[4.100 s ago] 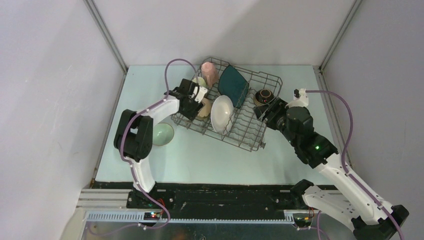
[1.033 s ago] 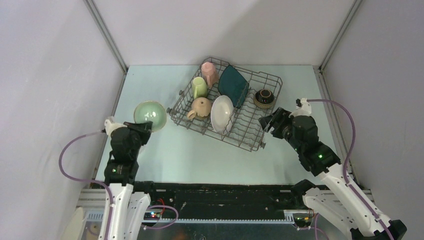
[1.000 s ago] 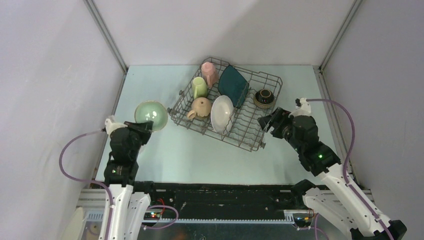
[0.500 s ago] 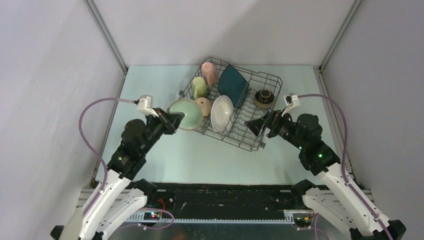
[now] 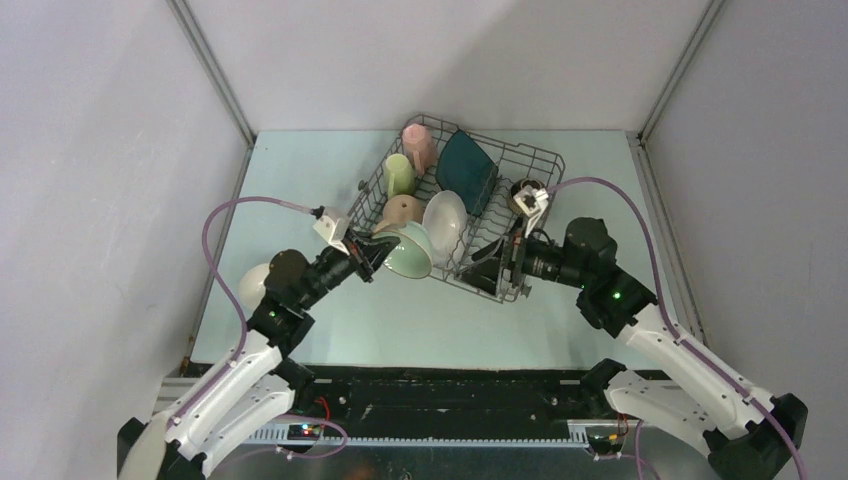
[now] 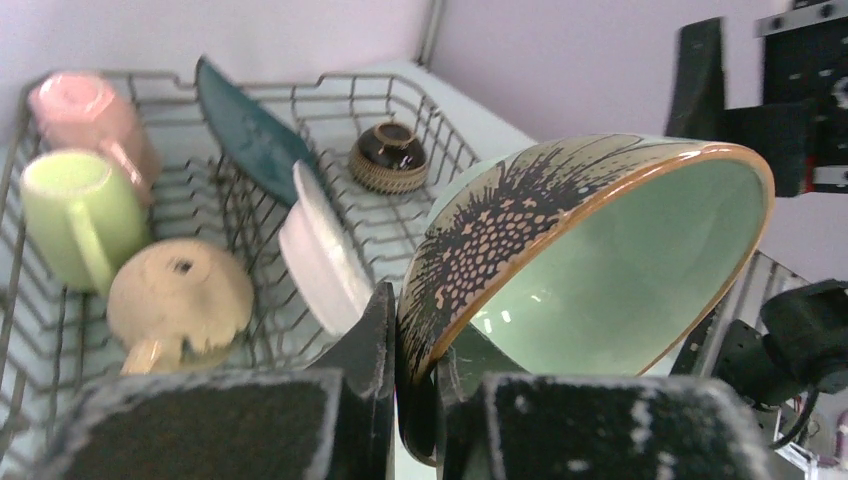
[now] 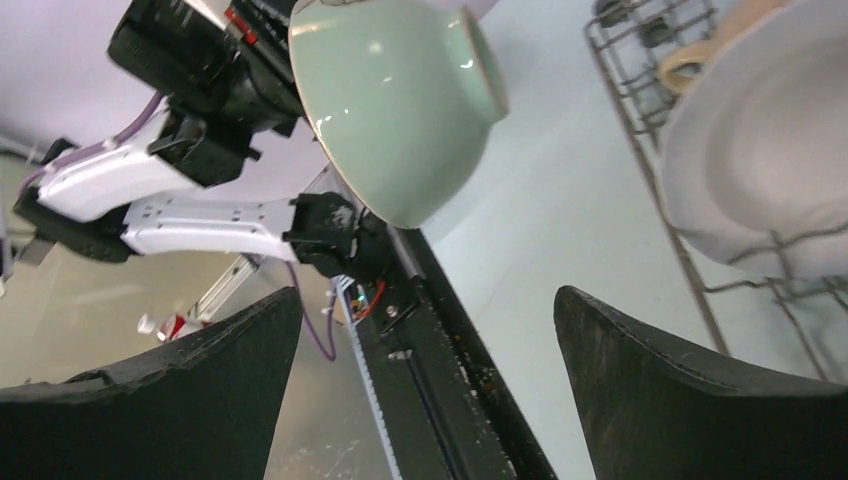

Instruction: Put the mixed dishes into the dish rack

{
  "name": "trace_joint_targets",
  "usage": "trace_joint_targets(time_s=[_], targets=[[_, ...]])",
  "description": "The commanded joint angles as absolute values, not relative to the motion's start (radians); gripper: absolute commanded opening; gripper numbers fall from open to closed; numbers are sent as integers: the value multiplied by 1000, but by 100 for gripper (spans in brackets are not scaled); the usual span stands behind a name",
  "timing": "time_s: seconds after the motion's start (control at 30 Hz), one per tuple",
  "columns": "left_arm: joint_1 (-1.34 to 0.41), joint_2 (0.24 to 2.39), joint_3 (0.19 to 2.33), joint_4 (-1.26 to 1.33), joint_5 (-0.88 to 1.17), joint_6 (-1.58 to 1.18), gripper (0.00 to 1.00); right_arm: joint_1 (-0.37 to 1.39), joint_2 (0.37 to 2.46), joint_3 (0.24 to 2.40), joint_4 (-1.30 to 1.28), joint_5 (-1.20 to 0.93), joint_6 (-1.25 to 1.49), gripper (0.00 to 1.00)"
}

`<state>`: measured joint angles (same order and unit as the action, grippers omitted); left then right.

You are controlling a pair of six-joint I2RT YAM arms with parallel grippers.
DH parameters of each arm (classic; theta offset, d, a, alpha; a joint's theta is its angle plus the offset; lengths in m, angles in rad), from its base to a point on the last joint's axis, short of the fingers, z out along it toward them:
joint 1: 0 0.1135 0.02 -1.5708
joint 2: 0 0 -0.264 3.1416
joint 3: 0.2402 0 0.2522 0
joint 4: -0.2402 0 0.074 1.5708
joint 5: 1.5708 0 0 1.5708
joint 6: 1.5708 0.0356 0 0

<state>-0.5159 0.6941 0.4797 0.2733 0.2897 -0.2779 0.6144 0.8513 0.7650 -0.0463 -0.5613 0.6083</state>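
Observation:
My left gripper [image 5: 385,256] is shut on the rim of the pale green bowl [image 5: 408,252], which hangs tilted at the near left edge of the dish rack [image 5: 520,160]. In the left wrist view the bowl [image 6: 600,260] has a dark speckled outside, and its rim is pinched between the fingers [image 6: 372,340]. In the rack sit a pink mug [image 5: 418,142], a light-green mug [image 5: 399,175], a tan mug [image 5: 398,211], a teal square plate [image 5: 465,170], a white plate [image 5: 443,222] and a dark brown bowl [image 5: 528,194]. My right gripper [image 5: 486,268] is open and empty at the rack's near right, facing the bowl [image 7: 400,100].
The rack lies diagonally at the back of the pale blue table [image 5: 400,320]. The two arms face each other across the rack's near edge. The black base rail [image 7: 470,360] runs along the table's near edge. Grey walls close in the left, the right and the back.
My left arm has carried the green bowl from the table's left side to the rack's near edge. My right gripper has opened wider and swung left toward the bowl.

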Motion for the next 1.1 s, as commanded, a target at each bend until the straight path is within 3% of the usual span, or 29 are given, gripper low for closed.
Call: trace_joint_targets(time_s=[0.0,0.23,0.37,1.07], targets=[[-529,700,503,563,422,-226,0,699,891,858,-35,-553,545,100],[-532,746,551,557,622,-217,0,766,872,885,-43,-478,242,100],[-532,797,557,625,696,-275,0,770,908,931,-33,-549,181,99],[-532,811,571,636,694,-313,0,849,1032,1005,-64,-601,157,98]])
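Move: The left hand pinches the green bowl by its rim, the bowl's middle about 5 cm to its right and 2 cm back. The open right gripper waits roughly 19 cm right and 4 cm back, near the same height; from that right hand the bowl is some 14 cm left and 2 cm ahead. The white dish in the rack lies about 6 cm ahead, 13 cm right and 15 cm below the left hand; the tan mug about 9 cm ahead, 3 cm right, 16 cm below it. Keeping its pinch on the rim, the left hand brings the green bowl about 6 cm rightward and back in front of the rack, rising a little and turning some 25 degrees clockwise to present the bowl's foot side to the right gripper, then nearly stops. The right hand, fingers staying wide open, comes left about 6 cm and back 3 cm, rising and then sinking slightly as it rolls its forward side up some 25 degrees and turns counter-clockwise, until its fingers straddle the bowl without closing. ##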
